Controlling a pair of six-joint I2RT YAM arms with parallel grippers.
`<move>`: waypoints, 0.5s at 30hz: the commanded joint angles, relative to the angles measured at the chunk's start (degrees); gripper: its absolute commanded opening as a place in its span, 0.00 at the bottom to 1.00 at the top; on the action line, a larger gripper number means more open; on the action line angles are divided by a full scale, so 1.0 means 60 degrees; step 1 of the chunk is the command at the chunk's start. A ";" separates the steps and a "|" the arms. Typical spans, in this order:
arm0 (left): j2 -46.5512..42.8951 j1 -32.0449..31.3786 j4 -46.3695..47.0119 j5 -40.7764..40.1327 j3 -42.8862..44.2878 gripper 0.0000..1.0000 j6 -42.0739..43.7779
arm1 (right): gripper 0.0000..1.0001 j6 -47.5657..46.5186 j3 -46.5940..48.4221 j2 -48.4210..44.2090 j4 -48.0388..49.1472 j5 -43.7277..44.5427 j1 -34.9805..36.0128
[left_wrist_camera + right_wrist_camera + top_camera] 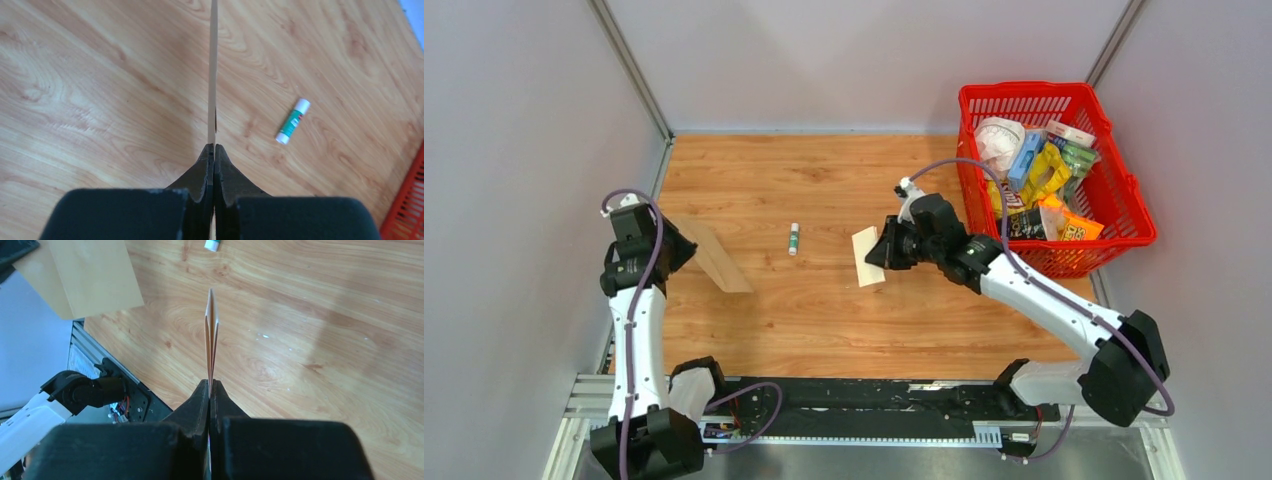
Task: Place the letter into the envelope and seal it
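The tan envelope (pixel 716 260) is held off the table at the left, with my left gripper (pixel 678 246) shut on its left edge. In the left wrist view the envelope (pixel 212 75) shows edge-on as a thin strip rising from my shut left gripper (pixel 214 146). My right gripper (pixel 879 254) is shut on the pale folded letter (pixel 865 258) at mid table. Seen edge-on in the right wrist view, the letter (pixel 211 335) has its layers slightly parted above the gripper (pixel 210 382). There the envelope (pixel 85 275) appears at the upper left, apart from the letter.
A white and green glue stick (pixel 793 238) lies on the wooden table (pixel 824 320) between the two grippers, also seen as the glue stick (pixel 293 121) to the right of the envelope. A red basket (pixel 1124 180) of packets stands at the back right. The black rail (pixel 107 385) runs along the near edge.
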 commanded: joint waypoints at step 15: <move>-0.1262 -0.1820 -0.3057 0.2646 0.0365 0.00 -0.0188 | 0.00 0.0043 0.5125 0.3759 -0.1089 0.2886 0.3380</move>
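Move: The left hand already grips the envelope, whose middle lies about 4 cm to its right, 1 cm back and 4 cm below; the letter is about 36 cm to its right and 3 cm back, at much its height. From the right hand, which holds the folded letter, the envelope is about 33 cm to the left, 2 cm ahead and 4 cm lower; the glue stick lies on the table 18 cm left, 11 cm ahead and 15 cm below. Both grippers stay shut on their paper, the right on the folded letter, the left on the envelope, and bring the two together in the air. The right hand sweeps about 12 cm left, rising slightly, with a small counter-clockwise turn; the left comes right and back towards the letter, lifting a little before easing down again, and turns some 20 degrees clockwise. ##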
